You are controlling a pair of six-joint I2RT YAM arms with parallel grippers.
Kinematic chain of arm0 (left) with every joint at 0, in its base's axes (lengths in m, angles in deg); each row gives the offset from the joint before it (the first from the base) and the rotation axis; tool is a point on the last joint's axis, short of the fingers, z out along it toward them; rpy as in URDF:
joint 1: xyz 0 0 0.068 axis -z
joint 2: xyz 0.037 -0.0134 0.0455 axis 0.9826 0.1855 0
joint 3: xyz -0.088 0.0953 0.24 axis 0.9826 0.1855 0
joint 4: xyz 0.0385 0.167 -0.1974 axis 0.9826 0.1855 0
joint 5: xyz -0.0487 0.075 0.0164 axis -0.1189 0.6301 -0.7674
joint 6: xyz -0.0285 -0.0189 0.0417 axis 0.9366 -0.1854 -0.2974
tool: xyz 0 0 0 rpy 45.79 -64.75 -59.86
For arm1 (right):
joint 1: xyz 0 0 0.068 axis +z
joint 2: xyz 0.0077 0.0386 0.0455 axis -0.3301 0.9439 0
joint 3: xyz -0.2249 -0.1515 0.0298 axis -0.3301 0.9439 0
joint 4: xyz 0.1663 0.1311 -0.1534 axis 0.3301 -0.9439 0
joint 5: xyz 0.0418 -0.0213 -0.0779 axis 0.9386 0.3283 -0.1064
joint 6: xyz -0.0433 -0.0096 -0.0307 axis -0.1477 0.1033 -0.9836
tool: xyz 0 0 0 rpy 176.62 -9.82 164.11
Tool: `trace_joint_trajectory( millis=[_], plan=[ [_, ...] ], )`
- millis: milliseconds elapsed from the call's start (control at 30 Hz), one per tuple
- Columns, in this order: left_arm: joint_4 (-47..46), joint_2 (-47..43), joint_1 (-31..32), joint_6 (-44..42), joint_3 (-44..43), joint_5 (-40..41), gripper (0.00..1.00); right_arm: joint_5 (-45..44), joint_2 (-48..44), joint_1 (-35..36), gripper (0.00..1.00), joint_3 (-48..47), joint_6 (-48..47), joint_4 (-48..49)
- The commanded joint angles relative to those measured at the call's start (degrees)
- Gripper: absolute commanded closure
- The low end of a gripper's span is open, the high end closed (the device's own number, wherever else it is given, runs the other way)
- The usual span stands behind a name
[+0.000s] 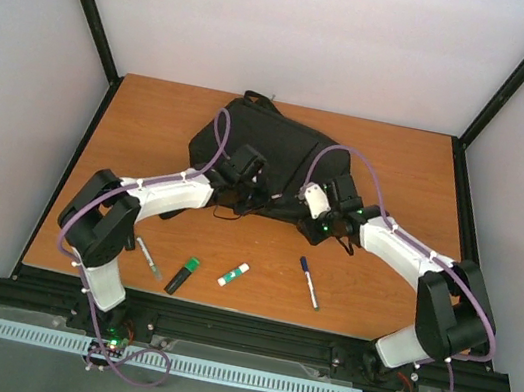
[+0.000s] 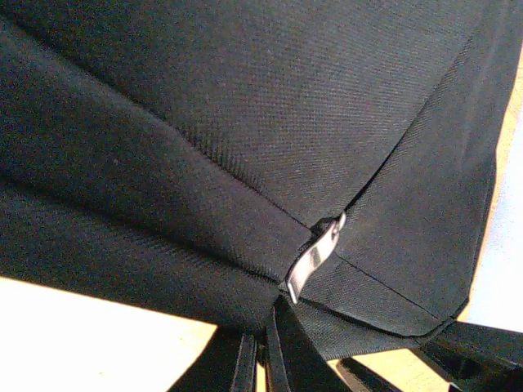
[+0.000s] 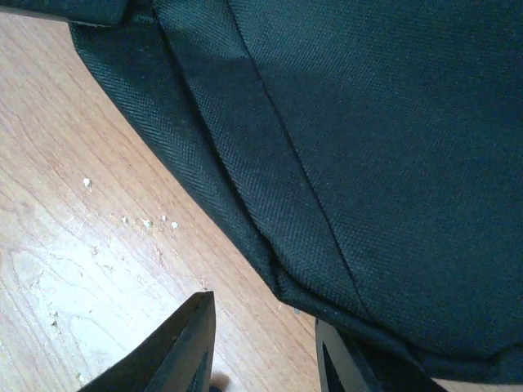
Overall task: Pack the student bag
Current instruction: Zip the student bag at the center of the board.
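The student bag [image 1: 276,148] is a black fabric backpack lying flat at the back middle of the wooden table [image 1: 399,169]. My left gripper [image 1: 245,175] is over its near left edge. In the left wrist view the left gripper [image 2: 274,327] is shut, its tips right at the lower end of a silver zipper pull [image 2: 315,257]. I cannot tell whether the pull is pinched. My right gripper [image 1: 328,211] is at the bag's near right edge. In the right wrist view the right gripper [image 3: 261,359] is open over bare wood, with the bag's hem [image 3: 245,204] above its right finger [image 3: 343,367].
Loose on the near half of the table lie a thin pen [image 1: 147,259], a green highlighter [image 1: 183,275], a white stick with a green label [image 1: 233,274] and a blue-capped pen [image 1: 309,282]. Black frame posts and white walls enclose the table.
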Motion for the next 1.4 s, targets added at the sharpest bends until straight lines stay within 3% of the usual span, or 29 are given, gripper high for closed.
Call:
trace_joint_trajectory(
  millis=[0, 767, 933, 1067, 1367],
  plan=[
    [0.5, -2.6, 1.1, -1.4, -3.0, -0.7, 0.99, 0.6, -0.2, -1.5, 0.66, -0.9, 2.1, 2.1],
    [2.1, -1.7, 2.6, -2.5, -3.7, -0.3, 0.99, 3.3, 5.6, -4.6, 0.79, -1.3, 3.5, 8.9],
    [2.0, -1.3, 2.9, -2.7, -3.6, -0.6, 0.99, 6.4, 5.5, -6.5, 0.88, -0.6, 3.0, 10.6],
    [2.4, -1.1, 3.0, -3.1, -3.7, -0.2, 0.99, 7.1, 5.8, -6.5, 0.97, -0.7, 2.6, 10.1],
    [4.5, -1.1, 2.8, -5.4, -3.6, 2.1, 0.99, 6.7, 2.4, -9.5, 0.97, -0.3, -3.8, 1.9]
  ],
)
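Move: The bag's near right corner is almost under the right hand: about 2 cm ahead, 1 cm right and 2 cm below. The silver zip pull lies some 9 cm left and 5 cm ahead of the right hand, 2 cm higher. The blue-capped marker lies about 11 cm back, 1 cm right and 6 cm below. From the left hand, that corner lies roughly 11 cm right, 4 cm back and 4 cm below. The right fingers come onto the bag's near right corner and pinch its edge, closing from about a third open to nearly shut as the hand works about 2 cm forward, sinks some 2.5 cm and comes up again by about 1 cm, edging right by about 1 cm. The left hand stays all but still, its shut fingers keeping their pinch beside the zip pull. ##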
